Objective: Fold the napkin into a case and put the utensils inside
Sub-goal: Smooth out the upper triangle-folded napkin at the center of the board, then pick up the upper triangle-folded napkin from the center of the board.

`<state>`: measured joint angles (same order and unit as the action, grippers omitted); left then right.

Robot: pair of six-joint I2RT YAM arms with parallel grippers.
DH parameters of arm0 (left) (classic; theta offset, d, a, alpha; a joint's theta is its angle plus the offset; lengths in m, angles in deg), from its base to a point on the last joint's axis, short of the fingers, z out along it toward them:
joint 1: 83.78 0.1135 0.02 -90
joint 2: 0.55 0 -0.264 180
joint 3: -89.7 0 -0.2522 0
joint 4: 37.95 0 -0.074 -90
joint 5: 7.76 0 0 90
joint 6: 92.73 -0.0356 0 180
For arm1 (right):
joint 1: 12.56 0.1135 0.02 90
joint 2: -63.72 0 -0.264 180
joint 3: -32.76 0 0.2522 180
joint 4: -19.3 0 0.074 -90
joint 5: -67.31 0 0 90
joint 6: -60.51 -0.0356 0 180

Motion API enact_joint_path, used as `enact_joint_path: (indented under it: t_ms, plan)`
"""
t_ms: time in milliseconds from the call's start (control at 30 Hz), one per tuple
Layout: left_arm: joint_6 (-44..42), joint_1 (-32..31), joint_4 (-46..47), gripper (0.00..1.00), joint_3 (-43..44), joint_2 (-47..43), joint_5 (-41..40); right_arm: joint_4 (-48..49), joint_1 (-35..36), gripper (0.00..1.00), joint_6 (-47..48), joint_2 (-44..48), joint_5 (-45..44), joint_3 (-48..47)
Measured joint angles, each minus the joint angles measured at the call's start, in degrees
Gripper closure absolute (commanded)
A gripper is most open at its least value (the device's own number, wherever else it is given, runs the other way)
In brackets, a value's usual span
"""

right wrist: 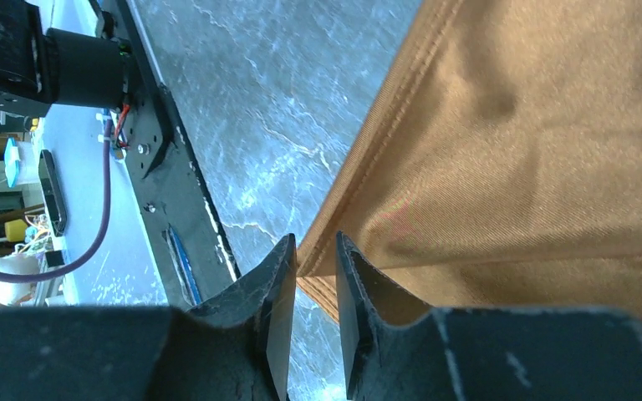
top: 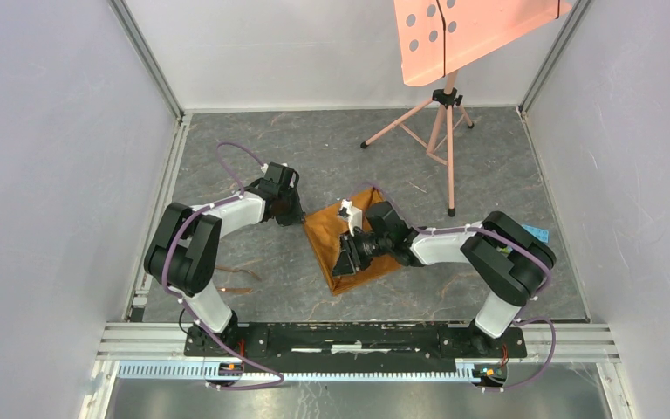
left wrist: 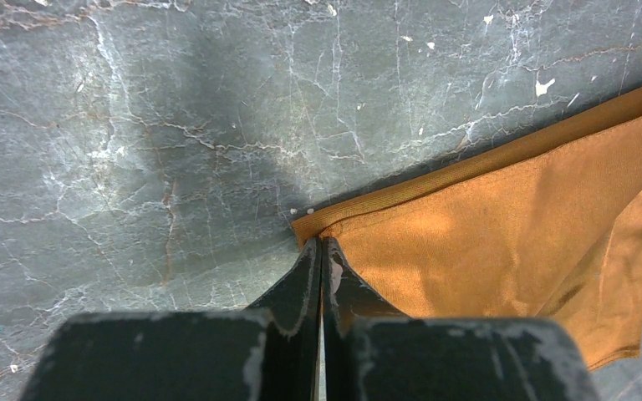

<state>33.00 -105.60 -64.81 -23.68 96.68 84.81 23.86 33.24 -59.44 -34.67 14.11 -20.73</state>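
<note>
The orange-brown napkin (top: 323, 231) lies partly folded on the grey floor between the two arms. My left gripper (top: 297, 214) sits at its left corner. In the left wrist view the gripper (left wrist: 319, 242) is shut, with the corner of the napkin (left wrist: 510, 217) pinched at the tips. My right gripper (top: 343, 262) is over the cloth's near side. Its jaws (right wrist: 313, 246) stand narrowly apart, astride the hemmed edge of the napkin (right wrist: 535, 150). The utensils (top: 237, 276), thin copper pieces, lie on the floor to the left of the cloth.
A salmon-pink perforated panel (top: 454, 35) on a tripod (top: 440, 131) stands at the back right. The black base rail (top: 358, 336) runs along the near edge, also seen as a rail (right wrist: 159, 167) close to the cloth. White walls close in both sides.
</note>
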Motion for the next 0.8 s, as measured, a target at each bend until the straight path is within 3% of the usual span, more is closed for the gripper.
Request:
enact_joint_path:
  t_ms: [300,467,600,700,800]
  plan:
    - [0.0,0.1,0.0,0.98,0.0,0.0,0.1,0.6,2.8,0.68,0.3,-0.2,-1.4,1.2]
    - [0.0,0.1,-0.1,0.96,0.1,0.1,0.1,-5.7,3.8,0.61,3.8,0.7,-4.4,-0.4]
    - [0.0,0.3,-0.5,0.83,0.4,0.1,0.5,-14.9,5.2,0.52,9.7,3.4,-10.8,-5.2]
    - [-0.1,0.4,-2.3,0.55,1.0,-0.6,0.9,-19.6,7.2,0.46,13.4,6.0,-15.8,-7.4]
    - [-0.7,0.4,-5.6,0.42,1.2,-4.0,0.9,-23.3,10.5,0.39,15.8,6.6,-20.6,-9.5]
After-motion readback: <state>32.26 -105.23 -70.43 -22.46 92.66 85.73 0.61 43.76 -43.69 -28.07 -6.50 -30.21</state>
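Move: The far-left corner of the folded napkin lies at the closed left fingertips, about 1 cm ahead and 1 cm to their left; the utensils lie roughly 21 cm left and 15 cm back. The napkin's near-left corner is about 2 cm back from the right hand and 3 cm below it, straight in line sideways; its near-right corner is 3 cm ahead and 18 cm right. Right hand dips 2 cm back-down by the near corner, rises opening; left opens, rising 2 cm off its corner. ##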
